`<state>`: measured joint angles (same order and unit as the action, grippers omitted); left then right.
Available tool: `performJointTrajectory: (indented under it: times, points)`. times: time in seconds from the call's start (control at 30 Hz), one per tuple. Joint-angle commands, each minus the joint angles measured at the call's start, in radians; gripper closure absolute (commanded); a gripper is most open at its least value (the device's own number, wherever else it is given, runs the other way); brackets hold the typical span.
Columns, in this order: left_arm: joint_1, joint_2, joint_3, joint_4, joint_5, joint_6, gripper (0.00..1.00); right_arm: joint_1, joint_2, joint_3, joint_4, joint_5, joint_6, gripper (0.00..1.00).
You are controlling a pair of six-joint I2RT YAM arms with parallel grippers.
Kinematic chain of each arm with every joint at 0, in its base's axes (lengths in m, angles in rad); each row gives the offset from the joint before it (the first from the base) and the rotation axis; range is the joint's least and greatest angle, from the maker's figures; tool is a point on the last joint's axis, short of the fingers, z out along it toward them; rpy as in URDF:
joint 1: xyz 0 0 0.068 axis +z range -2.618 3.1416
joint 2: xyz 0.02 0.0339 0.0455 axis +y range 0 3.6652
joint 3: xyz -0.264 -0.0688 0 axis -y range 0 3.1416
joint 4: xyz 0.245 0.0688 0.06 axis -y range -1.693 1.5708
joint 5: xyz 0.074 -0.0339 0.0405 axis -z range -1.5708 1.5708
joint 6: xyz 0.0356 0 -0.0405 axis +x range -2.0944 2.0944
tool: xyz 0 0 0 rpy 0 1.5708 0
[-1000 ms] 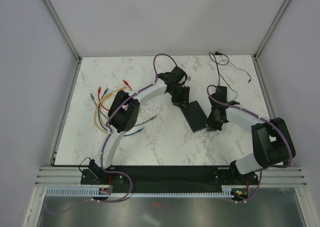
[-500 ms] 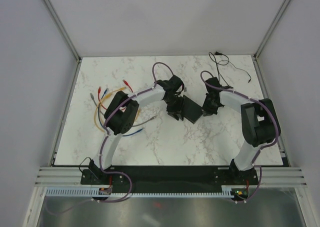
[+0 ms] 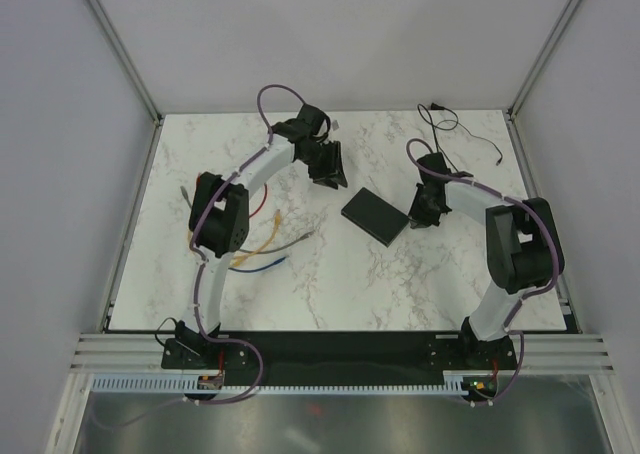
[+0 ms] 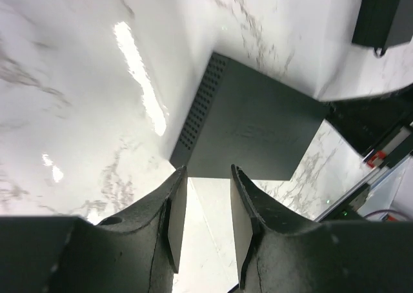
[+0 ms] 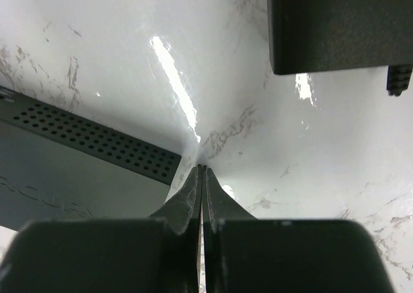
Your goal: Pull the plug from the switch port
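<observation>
The switch [image 3: 375, 216] is a flat black box lying at the table's middle, with no cable showing in it. My left gripper [image 3: 328, 166] is open and empty, behind and to the left of the switch and apart from it. In the left wrist view the switch [image 4: 251, 122] lies just beyond my open gripper [image 4: 205, 177]. My right gripper [image 3: 421, 214] is shut at the switch's right end. In the right wrist view its tips [image 5: 202, 170] meet on the marble beside the switch's vented edge [image 5: 77, 138]. No plug shows in either gripper.
A black power brick [image 5: 335, 25] lies just beyond my right gripper, and its thin black cord [image 3: 450, 124] runs to the back right corner. Several loose coloured cables [image 3: 262, 246] lie at the left by my left arm. Walls enclose the table.
My left arm has swung away from the switch toward the back left. The switch has turned and now lies free. My right gripper stays at its right end.
</observation>
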<state>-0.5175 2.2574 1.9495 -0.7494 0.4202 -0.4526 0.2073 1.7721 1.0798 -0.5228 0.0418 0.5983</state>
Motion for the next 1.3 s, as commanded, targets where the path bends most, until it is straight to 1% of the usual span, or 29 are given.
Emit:
performJointTrajectory:
  times: [0.0, 0.17, 0.2, 0.27, 0.3, 0.37, 0.5, 0.6, 0.77, 0.93, 1.07, 1.27]
  points:
    - [0.011, -0.003, 0.081, 0.002, 0.049, -0.029, 0.60, -0.002, -0.057, -0.030, 0.027, -0.031, 0.012, 0.98]
    - [0.011, 0.071, 0.118, -0.001, 0.048, -0.058, 0.60, -0.002, -0.063, -0.050, 0.053, -0.040, 0.037, 0.98]
    - [0.011, 0.085, 0.126, 0.001, 0.058, -0.061, 0.63, -0.002, -0.057, -0.052, 0.058, -0.074, 0.038, 0.98]
    - [0.011, 0.117, 0.126, 0.001, 0.063, -0.072, 0.66, 0.000, -0.051, -0.057, 0.064, -0.080, 0.049, 0.98]
    - [0.010, 0.123, 0.121, -0.001, 0.060, -0.074, 0.69, -0.002, -0.049, -0.058, 0.069, -0.085, 0.052, 0.98]
    - [0.010, 0.131, 0.112, -0.001, 0.055, -0.075, 0.72, 0.000, -0.048, -0.060, 0.078, -0.086, 0.060, 0.98]
    - [0.005, 0.123, 0.091, 0.001, 0.037, -0.061, 0.82, 0.000, -0.039, -0.052, 0.093, -0.086, 0.070, 0.98]
    - [0.002, 0.110, 0.063, 0.001, 0.035, -0.052, 0.85, 0.000, -0.014, -0.035, 0.098, -0.094, 0.070, 0.98]
    - [-0.018, 0.097, 0.023, -0.001, 0.034, -0.043, 0.86, 0.000, 0.029, 0.002, 0.109, -0.099, 0.064, 0.98]
    - [-0.061, 0.082, -0.011, 0.001, 0.040, -0.034, 0.88, -0.002, 0.058, 0.045, 0.107, -0.099, 0.055, 0.98]
    - [-0.091, 0.065, -0.037, 0.004, 0.043, -0.038, 0.88, -0.005, 0.099, 0.107, 0.107, -0.109, 0.044, 0.98]
    - [-0.104, 0.064, -0.017, 0.008, 0.048, -0.047, 0.88, -0.008, 0.171, 0.195, 0.092, -0.137, 0.026, 0.98]
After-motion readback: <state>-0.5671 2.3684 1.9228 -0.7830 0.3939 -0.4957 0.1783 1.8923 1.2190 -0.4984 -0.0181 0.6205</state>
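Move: The black switch lies skewed between my hands: its middle is about 9 cm right of my left hand, 5 cm back and 7 cm below. From my right hand it is some 9 cm left and 2 cm ahead, at about finger height. The power adapter sits roughly 8 cm right of my right hand and 10 cm ahead. A grey cable's plug lies about 10 cm left, 10 cm back and 8 cm below my left hand. With my left hand I first carry on a couple of cm forward and up, then sink about 8 cm beside the switch's left end while narrowing my fingers nearly shut, and draw back towards me against that end. My right hand, fingers still shut at the switch's right corner, eases slightly back and left, then pushes forward some 5 cm, so the two hands turn the switch between them. ##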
